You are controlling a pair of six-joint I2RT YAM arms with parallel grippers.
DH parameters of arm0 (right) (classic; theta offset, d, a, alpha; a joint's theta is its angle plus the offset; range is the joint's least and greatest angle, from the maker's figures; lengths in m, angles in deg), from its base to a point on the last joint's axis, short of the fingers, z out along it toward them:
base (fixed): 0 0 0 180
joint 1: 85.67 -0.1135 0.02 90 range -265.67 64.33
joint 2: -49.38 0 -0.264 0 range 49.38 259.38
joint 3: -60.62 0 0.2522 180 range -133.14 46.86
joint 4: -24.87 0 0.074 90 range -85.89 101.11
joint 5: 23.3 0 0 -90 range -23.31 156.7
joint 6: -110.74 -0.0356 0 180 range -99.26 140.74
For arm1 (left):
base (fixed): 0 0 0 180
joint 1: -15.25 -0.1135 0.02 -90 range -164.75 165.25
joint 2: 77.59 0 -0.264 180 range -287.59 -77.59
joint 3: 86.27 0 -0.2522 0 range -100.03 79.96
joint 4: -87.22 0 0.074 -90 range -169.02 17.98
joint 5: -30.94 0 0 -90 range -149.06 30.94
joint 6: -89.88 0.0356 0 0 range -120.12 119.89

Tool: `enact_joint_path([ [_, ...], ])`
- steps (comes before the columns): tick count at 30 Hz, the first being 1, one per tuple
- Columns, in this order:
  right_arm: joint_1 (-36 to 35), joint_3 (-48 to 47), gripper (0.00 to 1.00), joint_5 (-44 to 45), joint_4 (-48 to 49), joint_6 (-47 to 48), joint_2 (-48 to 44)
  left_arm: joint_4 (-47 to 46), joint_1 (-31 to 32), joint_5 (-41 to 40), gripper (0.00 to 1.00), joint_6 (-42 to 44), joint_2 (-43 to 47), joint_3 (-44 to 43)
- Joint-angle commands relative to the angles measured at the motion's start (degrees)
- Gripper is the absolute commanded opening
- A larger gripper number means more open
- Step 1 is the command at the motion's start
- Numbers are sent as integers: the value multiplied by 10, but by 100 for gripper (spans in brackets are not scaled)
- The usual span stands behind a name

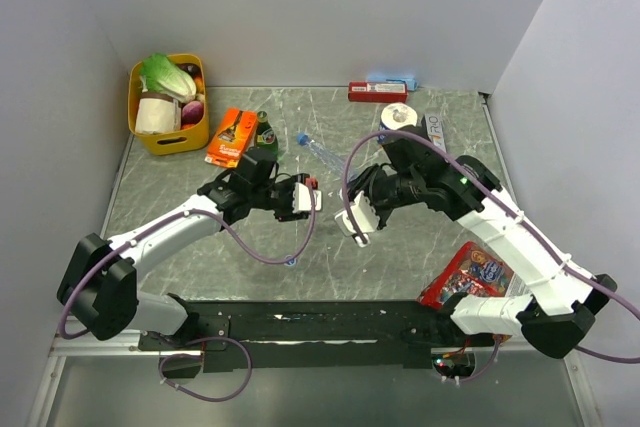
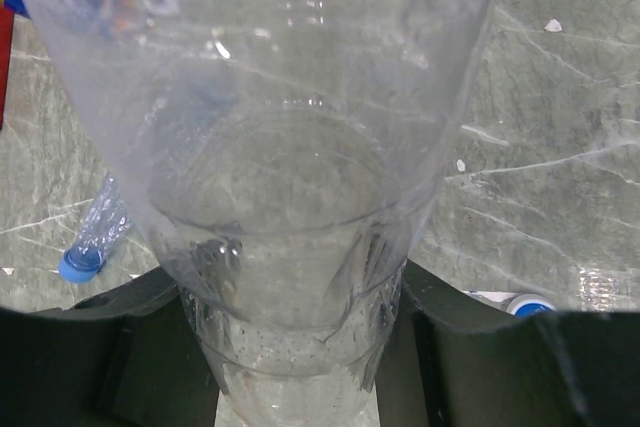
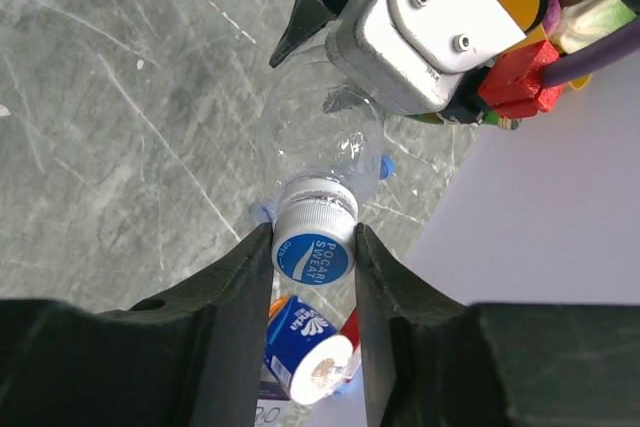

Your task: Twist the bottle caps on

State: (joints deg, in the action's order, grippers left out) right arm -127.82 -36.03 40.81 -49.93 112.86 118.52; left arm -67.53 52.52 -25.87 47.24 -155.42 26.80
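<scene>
My left gripper (image 2: 300, 347) is shut on the body of a clear bottle (image 2: 290, 197), which it holds tilted above the table and which fills the left wrist view. My right gripper (image 3: 313, 247) faces the bottle's neck, its two fingers pressed against the sides of a bottle cap (image 3: 313, 237) with a blue top that sits on the neck. Seen from above, the two grippers (image 1: 305, 197) (image 1: 352, 222) meet mid-table. A second clear bottle (image 1: 320, 152) with a blue cap on it (image 2: 80, 265) lies on the table behind them. One loose blue cap (image 2: 528, 305) rests on the table.
A yellow basket (image 1: 168, 139) of vegetables stands at the back left, with an orange packet (image 1: 232, 137) and a dark green bottle (image 1: 266, 134) beside it. A red box (image 1: 377, 92) and a paper roll (image 1: 397, 115) sit at the back. A red snack bag (image 1: 470, 272) lies front right.
</scene>
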Motion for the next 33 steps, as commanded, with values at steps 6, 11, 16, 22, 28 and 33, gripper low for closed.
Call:
enact_joint_path([
  [6,0,-86,22,1,12,-220,63,-152,4,-65,1,-129,9,2],
  [11,65,-230,17,-77,-63,-514,178,-278,10,-208,1,-211,12,19],
  [16,123,-261,14,-180,-109,-740,250,-322,25,-326,1,-192,0,19],
  [22,133,-237,24,-222,-73,-821,244,-321,27,-379,1,-179,-22,3],
  [28,170,-465,75,-184,-132,-700,277,-257,28,-348,1,-167,-20,1],
  [33,169,-385,98,-135,-98,-499,188,-176,26,-263,1,-133,-12,-3],
])
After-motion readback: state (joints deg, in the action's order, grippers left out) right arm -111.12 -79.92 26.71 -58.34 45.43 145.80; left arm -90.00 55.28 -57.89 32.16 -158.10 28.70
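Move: Between the right fingertips, already pinched, is the white cap with its blue-printed top, set on the mouth of the bottle the left hand holds. From the left hand this cap lies about 11 cm to the right, 11 cm higher and 1 cm ahead. The lying bottle is some 15 cm ahead of the right hand, 4 cm left and 25 cm below; the blue-and-white tub stands some 22 cm ahead and 15 cm right. Twisting the white cap clockwise, as seen looking along its fingers, the right hand rolls about 85 degrees while going some 8 cm forward; it then opens wide, lets go of the cap and backs off upward about 9 cm. The left hand keeps its hold on the bottle, travels along about 9 cm forward and a little up, and swings some 30 degrees counter-clockwise. ##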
